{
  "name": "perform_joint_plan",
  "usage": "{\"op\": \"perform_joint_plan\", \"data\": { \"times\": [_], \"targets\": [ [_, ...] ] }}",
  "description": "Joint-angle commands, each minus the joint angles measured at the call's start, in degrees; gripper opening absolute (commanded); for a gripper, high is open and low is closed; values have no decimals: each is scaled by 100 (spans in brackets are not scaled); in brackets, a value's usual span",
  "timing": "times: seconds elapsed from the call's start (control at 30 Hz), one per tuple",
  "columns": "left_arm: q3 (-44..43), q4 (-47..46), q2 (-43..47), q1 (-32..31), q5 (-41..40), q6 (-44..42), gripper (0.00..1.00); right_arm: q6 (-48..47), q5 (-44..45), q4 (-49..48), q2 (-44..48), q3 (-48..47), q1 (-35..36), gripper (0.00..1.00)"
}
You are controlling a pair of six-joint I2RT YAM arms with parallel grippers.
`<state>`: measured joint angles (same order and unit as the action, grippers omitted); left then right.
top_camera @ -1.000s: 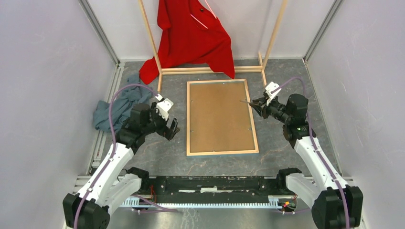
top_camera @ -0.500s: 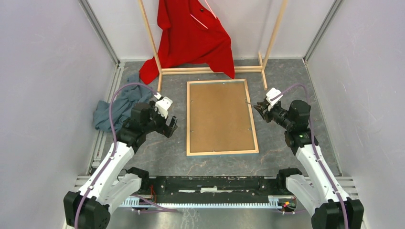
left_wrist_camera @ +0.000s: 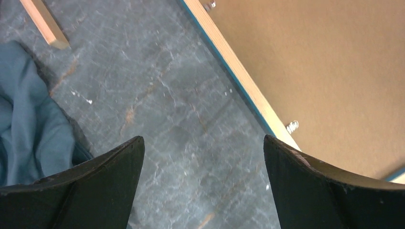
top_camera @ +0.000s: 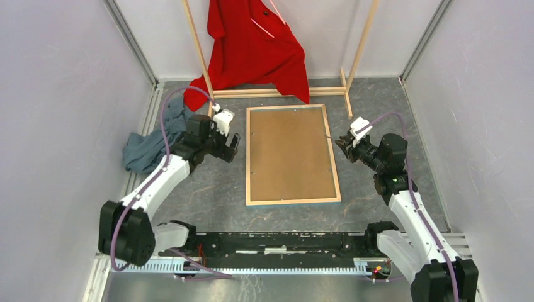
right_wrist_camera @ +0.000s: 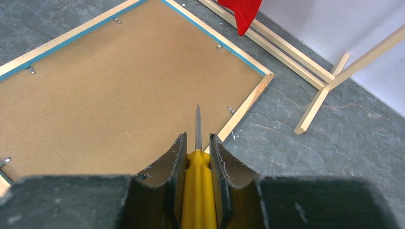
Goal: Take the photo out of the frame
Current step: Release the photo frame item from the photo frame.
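Observation:
The frame [top_camera: 249,157] lies face down in the middle of the table, showing pale wood edges and a thin blue border [left_wrist_camera: 243,81]. A brown backing board [top_camera: 289,151] fills it and hides the photo. Small metal clips [right_wrist_camera: 231,110] sit along the inner edge. My left gripper [top_camera: 232,146] hovers open just left of the frame's left edge [left_wrist_camera: 203,138], nothing between its fingers. My right gripper [top_camera: 343,142] is shut on a yellow-handled screwdriver [right_wrist_camera: 197,191]. Its metal shaft [right_wrist_camera: 197,126] points at the board near the frame's right edge [right_wrist_camera: 248,102].
A tall wooden rack [top_camera: 280,92] stands behind the frame with a red garment [top_camera: 255,47] hanging on it. A blue-grey cloth [top_camera: 151,141] is heaped at the left, close to my left arm. Grey walls close in both sides.
My left arm has reached farther up the table, bringing its open gripper beside the frame's upper left edge. My right gripper has drawn back slightly to the right with the screwdriver.

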<state>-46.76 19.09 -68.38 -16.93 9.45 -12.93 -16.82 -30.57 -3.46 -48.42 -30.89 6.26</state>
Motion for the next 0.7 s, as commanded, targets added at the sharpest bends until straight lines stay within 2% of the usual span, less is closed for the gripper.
{"op": "perform_joint_plan", "data": {
  "times": [0.0, 0.2, 0.47, 0.57, 0.67],
  "targets": [
    [-524, -710, -503, 23, -151, 606, 100, -104, 176, -426, -26, 80, -24, 0],
    [-1109, -1450, -1513, 23, 39, 392, 100, -340, -2, -437, -263, 179, -168, 0],
    [-1726, -2562, -3048, 4, 191, 1036, 100, -706, -753, -365, -355, 330, -417, 0],
    [-1886, -2625, -3351, -42, 262, 1108, 100, -926, -854, -214, -337, 306, -423, 0],
    [-1623, -2805, -3288, -73, 334, 1077, 100, -991, -889, -122, -296, 268, -416, 0]
  ]
}}
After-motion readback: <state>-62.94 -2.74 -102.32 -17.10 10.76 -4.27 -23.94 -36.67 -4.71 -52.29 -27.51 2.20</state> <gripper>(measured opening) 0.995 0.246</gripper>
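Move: The frame's far-left clip lies about 17 cm ahead of the open left hand, 8 cm to its right and 12 cm down; the near-left clip is almost level with that hand, also 8 cm right. For the right hand, holding the screwdriver, the near-right clip lies some 5 cm ahead, 4 cm left and 19 cm below; the far-right clip is 20 cm ahead and 5 cm left, at the same height. Towards the frame's left rail at its far clip the left hand sweeps about 13 cm forward and 5 cm to the right, nearly level at first, then sinking some 5 cm as the forward travel dies out, fingers staying wide open. The right hand keeps its grip on the screwdriver and lowers it about 4 cm towards the right-hand rail, drifting slightly right. ##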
